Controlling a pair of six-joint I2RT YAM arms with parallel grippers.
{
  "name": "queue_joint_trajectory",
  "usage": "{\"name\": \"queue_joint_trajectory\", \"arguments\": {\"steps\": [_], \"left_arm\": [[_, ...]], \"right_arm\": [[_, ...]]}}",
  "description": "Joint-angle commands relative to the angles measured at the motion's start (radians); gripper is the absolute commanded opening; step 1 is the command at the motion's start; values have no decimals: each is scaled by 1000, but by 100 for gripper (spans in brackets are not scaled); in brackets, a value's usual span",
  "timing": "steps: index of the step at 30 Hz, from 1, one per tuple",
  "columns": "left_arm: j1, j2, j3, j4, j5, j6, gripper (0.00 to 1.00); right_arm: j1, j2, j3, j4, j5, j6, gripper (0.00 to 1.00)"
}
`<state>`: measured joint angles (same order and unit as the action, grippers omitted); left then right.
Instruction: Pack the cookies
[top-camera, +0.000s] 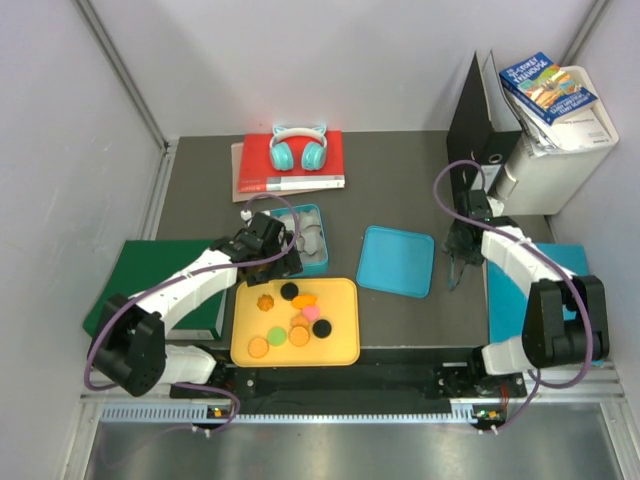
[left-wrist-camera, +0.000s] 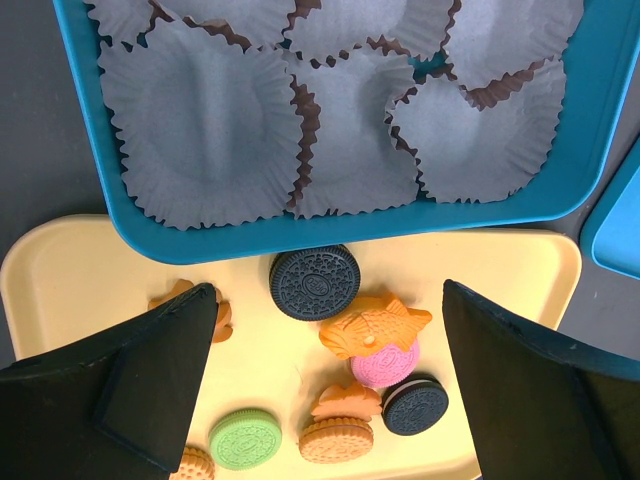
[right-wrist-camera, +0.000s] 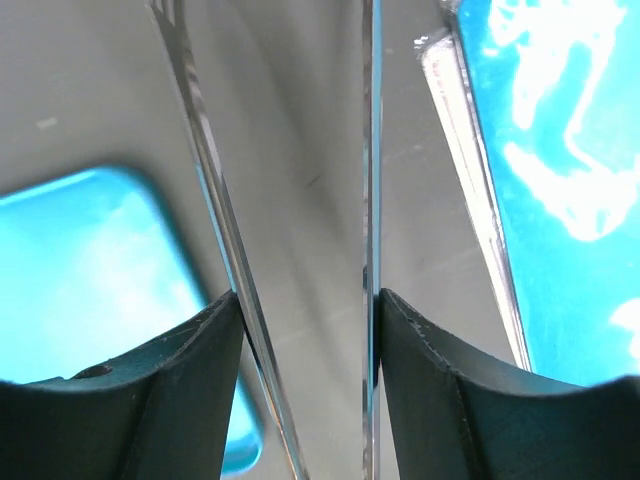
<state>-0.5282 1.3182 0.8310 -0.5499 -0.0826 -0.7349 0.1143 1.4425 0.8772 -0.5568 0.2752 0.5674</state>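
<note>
The cookies (top-camera: 300, 318) lie on a yellow tray (top-camera: 345, 352) at the near middle. The left wrist view shows a black cookie (left-wrist-camera: 314, 282), an orange fish shape (left-wrist-camera: 375, 328) on a pink one (left-wrist-camera: 385, 364), a green one (left-wrist-camera: 246, 440) and a scalloped orange one (left-wrist-camera: 222, 318) half hidden by a finger. My left gripper (top-camera: 280, 260) (left-wrist-camera: 328, 290) hovers wide open above them, holding nothing. A teal box (top-camera: 318, 215) (left-wrist-camera: 340, 228) of grey paper cups sits just beyond. At the right, my right gripper (top-camera: 457, 245) (right-wrist-camera: 305, 295) has its fingers against both blades of clear tongs (right-wrist-camera: 368, 150).
A teal lid (top-camera: 396, 260) (right-wrist-camera: 90, 280) lies between the arms. A red book with teal headphones (top-camera: 297, 150) is at the back. A black binder (top-camera: 480, 110) and a white box of books (top-camera: 555, 130) stand at the back right. A green board (top-camera: 120, 280) lies left, a teal one (top-camera: 520, 290) right.
</note>
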Motion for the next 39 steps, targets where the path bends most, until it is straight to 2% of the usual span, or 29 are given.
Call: {"name": "queue_joint_trajectory", "arguments": {"steps": [1,12,18,22,29,36,39], "left_arm": [[2,-1,13,10,1,-14,98],[2,-4,25,10,-8,-24,98],[2,-23,74,-33,-55,-15,98],[2,-65,120,-73,-164,9,98],[2,-212,134,-90,-341,28,98],[2,-261,112,-113,-362,55,98],[2,-269,102,-119,-371,54,98]], "right_arm": [[54,-115,28,-46,33,-14,54],[186,-413,68,-120,-28,-38,54],[261,-516,105,-75,-197,-78,53],[335,-519,123,-26,-296,-104,51],[515,-441,154,0,-307,-169,53],[674,-435,172,-95,-306,-227,54],[804,-458,177,-175,-248,-236,54]]}}
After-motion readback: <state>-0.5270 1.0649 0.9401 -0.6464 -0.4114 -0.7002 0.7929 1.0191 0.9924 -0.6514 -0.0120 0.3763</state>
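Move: From the right hand, which already holds the tongs just above the table, the tray of cookies lies some 38 cm to the left, 15 cm back and 5 cm below. The blue lid is about 15 cm to that hand's left and 1 cm back, the paper-lined box 38 cm left and 3 cm ahead. From the left hand, the tray's middle is about 10 cm straight back and 6 cm below. Right hand swings tongs 22 cm left, up and back towards cookies, turning counter-clockwise; left hand rises 10 cm. ##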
